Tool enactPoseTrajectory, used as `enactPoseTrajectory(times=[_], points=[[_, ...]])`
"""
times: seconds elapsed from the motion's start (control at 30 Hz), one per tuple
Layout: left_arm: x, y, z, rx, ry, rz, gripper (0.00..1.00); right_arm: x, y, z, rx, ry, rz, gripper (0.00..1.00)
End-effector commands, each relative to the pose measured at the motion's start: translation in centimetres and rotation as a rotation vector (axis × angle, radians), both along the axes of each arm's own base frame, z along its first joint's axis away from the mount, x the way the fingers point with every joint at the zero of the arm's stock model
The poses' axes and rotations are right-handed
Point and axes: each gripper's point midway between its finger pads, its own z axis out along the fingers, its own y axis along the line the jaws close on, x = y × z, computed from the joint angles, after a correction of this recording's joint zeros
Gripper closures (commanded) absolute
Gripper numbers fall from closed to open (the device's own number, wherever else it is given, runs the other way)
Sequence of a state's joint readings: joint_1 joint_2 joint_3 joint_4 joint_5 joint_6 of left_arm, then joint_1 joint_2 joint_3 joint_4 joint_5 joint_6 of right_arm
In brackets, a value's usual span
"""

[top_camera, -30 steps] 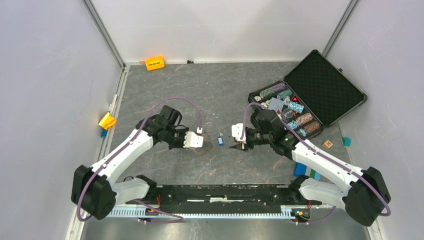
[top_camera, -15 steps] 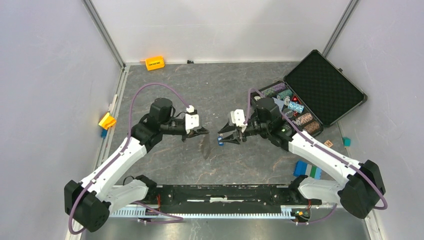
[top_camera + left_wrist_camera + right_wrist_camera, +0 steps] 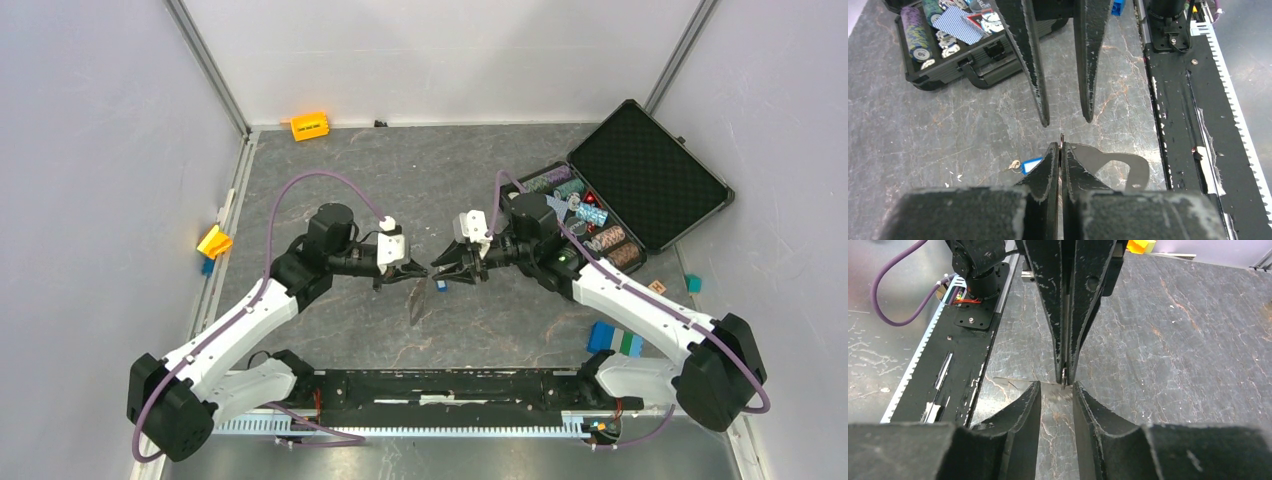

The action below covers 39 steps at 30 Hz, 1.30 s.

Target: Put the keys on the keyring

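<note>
My left gripper [image 3: 416, 270] is shut on a thin metal piece [image 3: 1061, 137] that shows edge-on just past its fingertips; I cannot tell whether it is a ring or a key. It also shows in the right wrist view [image 3: 1063, 375]. My right gripper [image 3: 442, 266] is open and empty, facing the left gripper tip to tip, well above the table. In the right wrist view my right gripper [image 3: 1056, 390] has the left one's tip just beyond its gap. A blue key tag [image 3: 441, 287] with a small ring lies on the table below them, and it also shows in the left wrist view [image 3: 1030, 164].
An open black case [image 3: 648, 170] with poker chips sits at the back right. An orange block [image 3: 309, 126] lies at the back wall and a yellow piece [image 3: 214, 241] at the left edge. Blue and green blocks [image 3: 612, 342] lie near the right arm's base. The black base rail [image 3: 430, 390] runs along the near edge.
Both grippers have risen from the table and turned to face each other. The left gripper has moved right, up to the right gripper's open jaws. The blue tag has stayed put.
</note>
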<state>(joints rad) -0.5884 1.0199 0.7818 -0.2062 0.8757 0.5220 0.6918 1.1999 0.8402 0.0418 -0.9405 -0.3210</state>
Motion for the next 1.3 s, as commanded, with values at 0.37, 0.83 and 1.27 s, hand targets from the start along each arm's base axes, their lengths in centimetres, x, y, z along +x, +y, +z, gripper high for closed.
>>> enactPoseTrajectory(times=[0.37,0.83,1.27], points=[[-1.2,-0.6,1.7,-0.087,0.012,-0.035,0.98,0.8,0.7,0.5,0.031,-0.002,-0.016,0.71],[-1.1,-0.8,1.6,-0.099,0.033,-0.026,0.98,0.7,0.9,-0.6,0.014,0.011,-0.006,0.78],[-1.1,-0.8,1.6,-0.108,0.042,-0.02,0.98,1.1,1.1,-1.1,0.002,0.018,-0.025,1.0]])
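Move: The small metal tip poking from the left fingertips is about 1 cm to the left gripper's right and level with it. From the right gripper it is some 2 cm left and 1 cm lower, just between the open fingers. The blue-tagged keyring lies on the table roughly 4 cm forward, 2 cm right and 18 cm below the left gripper; the grey looped piece hangs about 4 cm back, 1 cm left and 5 cm below that same gripper. Close the right fingers slowly, from about a third open to nearly shut, on the metal tip presented by the left gripper, while easing the right gripper about 1 cm down and left towards the left fingertips. Keep the left gripper shut on its hold and nearly still, letting it tilt only slightly, under 5 degrees. ##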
